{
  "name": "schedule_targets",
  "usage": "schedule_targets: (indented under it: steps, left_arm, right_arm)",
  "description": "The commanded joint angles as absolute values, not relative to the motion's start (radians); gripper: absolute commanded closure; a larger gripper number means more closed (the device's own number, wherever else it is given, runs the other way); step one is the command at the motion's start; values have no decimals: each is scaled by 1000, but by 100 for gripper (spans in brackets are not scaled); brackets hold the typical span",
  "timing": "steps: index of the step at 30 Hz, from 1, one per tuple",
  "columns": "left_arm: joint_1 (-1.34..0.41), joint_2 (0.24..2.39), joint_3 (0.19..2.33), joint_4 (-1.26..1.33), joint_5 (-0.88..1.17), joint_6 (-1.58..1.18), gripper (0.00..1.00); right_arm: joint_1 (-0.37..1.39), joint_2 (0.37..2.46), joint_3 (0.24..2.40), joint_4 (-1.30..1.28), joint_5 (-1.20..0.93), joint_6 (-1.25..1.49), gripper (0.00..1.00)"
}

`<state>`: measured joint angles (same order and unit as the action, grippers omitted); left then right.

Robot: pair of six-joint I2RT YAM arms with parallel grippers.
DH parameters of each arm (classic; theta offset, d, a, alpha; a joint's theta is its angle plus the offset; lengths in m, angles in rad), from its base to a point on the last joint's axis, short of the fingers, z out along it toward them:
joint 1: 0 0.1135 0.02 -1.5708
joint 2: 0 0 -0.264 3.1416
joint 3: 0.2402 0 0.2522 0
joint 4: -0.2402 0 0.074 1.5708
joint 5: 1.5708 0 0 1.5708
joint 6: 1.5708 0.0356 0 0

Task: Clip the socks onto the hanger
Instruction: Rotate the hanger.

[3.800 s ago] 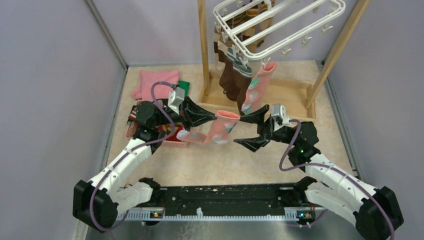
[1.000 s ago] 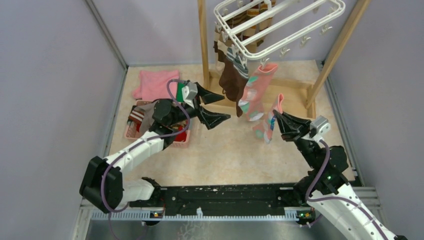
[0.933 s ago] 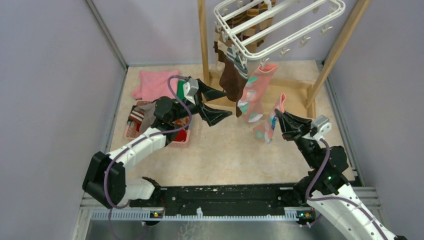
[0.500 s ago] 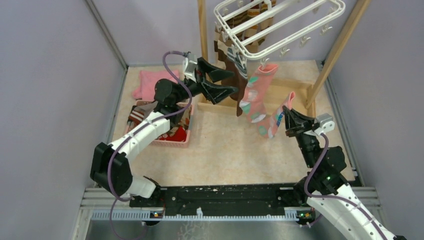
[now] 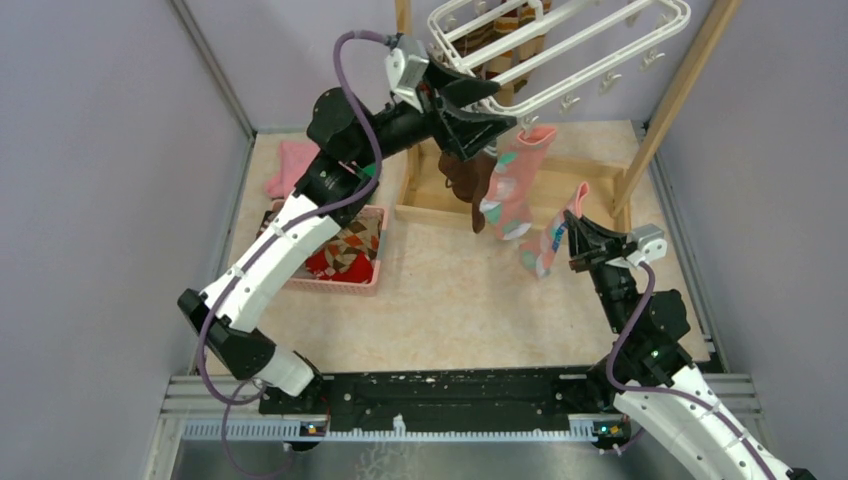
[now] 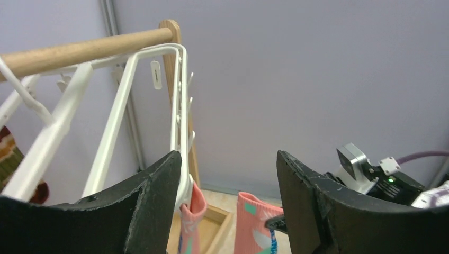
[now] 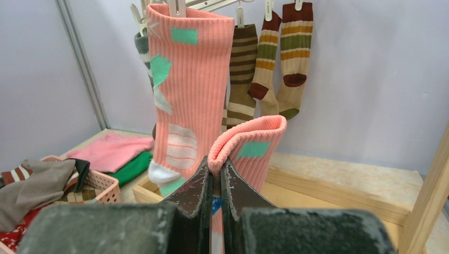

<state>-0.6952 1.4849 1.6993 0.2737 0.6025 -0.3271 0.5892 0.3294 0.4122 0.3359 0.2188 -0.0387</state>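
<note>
The white hanger [image 5: 600,48] hangs from a wooden frame at the back, with brown and striped socks [image 7: 288,47] clipped under it. A pink sock with teal patches [image 5: 508,185] is clipped at the hanger's near corner. My left gripper [image 5: 505,105] is raised to that corner, open, with one finger beside the hanger's rail [image 6: 177,106] just above the clipped sock's cuff [image 6: 194,211]. My right gripper [image 7: 217,172] is shut on the folded cuff of a second pink sock [image 7: 255,148], which dangles [image 5: 552,240] right of the clipped one and below the hanger.
A pink basket [image 5: 345,285] with loose socks sits on the floor at the left, behind it a folded pink cloth [image 7: 111,145] and a green cloth [image 7: 135,166]. The wooden frame's posts [image 5: 680,95] and base rail [image 7: 339,193] stand close by.
My left arm rose from above the basket to the hanger's near corner, its jaws, shut before, now open. My right gripper carried the pink sock a little up and to the right.
</note>
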Motion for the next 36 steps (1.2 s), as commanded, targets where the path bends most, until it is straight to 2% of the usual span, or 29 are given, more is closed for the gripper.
schedule_targets:
  steps: [1,3,5,7,9,16,24,25,30,36]
  left_arm:
    - [-750,1595,1911,-73,449,-87,28]
    - [-767,1652,2003,-156,413,-47,28]
    - [-787,1692,2064,-198,373,-11,34]
    - [-810,1716,2096,-214,332,52,35]
    - [-843,1722,2106,-214,263,111,44]
    - [-941,1735,2124,-200,32,297,44]
    - [-953,1739,2113,-204,-124,379,47]
    - [-953,1734,2103,-199,-137,387,50]
    - [-952,1690,2037,-176,-199,422,54]
    - [-950,1633,1938,-116,-286,459,55]
  right_arm:
    - [596,334,422,383,215,-22,100]
    - [596,334,422,380,213,-23,100]
    - [597,331,423,378,216,-24,100]
    - [597,328,423,375,220,-27,100]
    - [596,323,422,374,222,-29,100]
    - [597,318,417,377,218,-26,100]
    - [596,314,419,377,213,-27,100]
    - [596,314,419,377,213,-28,100]
    - [596,317,420,385,209,-28,100]
    - [597,328,421,393,197,-25,100]
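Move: Some 7 cm ahead of the left hand, 5 cm to its right and 6 cm below is the near rounded corner of the white hanger. The clipped pink sock hangs with its middle about 6 cm ahead, 7 cm right and 18 cm below the same hand; the loose pink sock, in the right fingers, is roughly 16 cm right, 1 cm back and 25 cm below. From the right hand the corner is about 8 cm ahead, 13 cm left and 15 cm above. Reaching forward to the hanger's near corner, the left hand travels about 8 cm out and ends 7 cm lower, first swinging 7 cm right, then easing 3 cm back left. Its right-pointing fingers dip and turn counter-clockwise nearly 40 degrees while closing partway, bringing the corner's rail between them, with one finger seemingly touching it. ##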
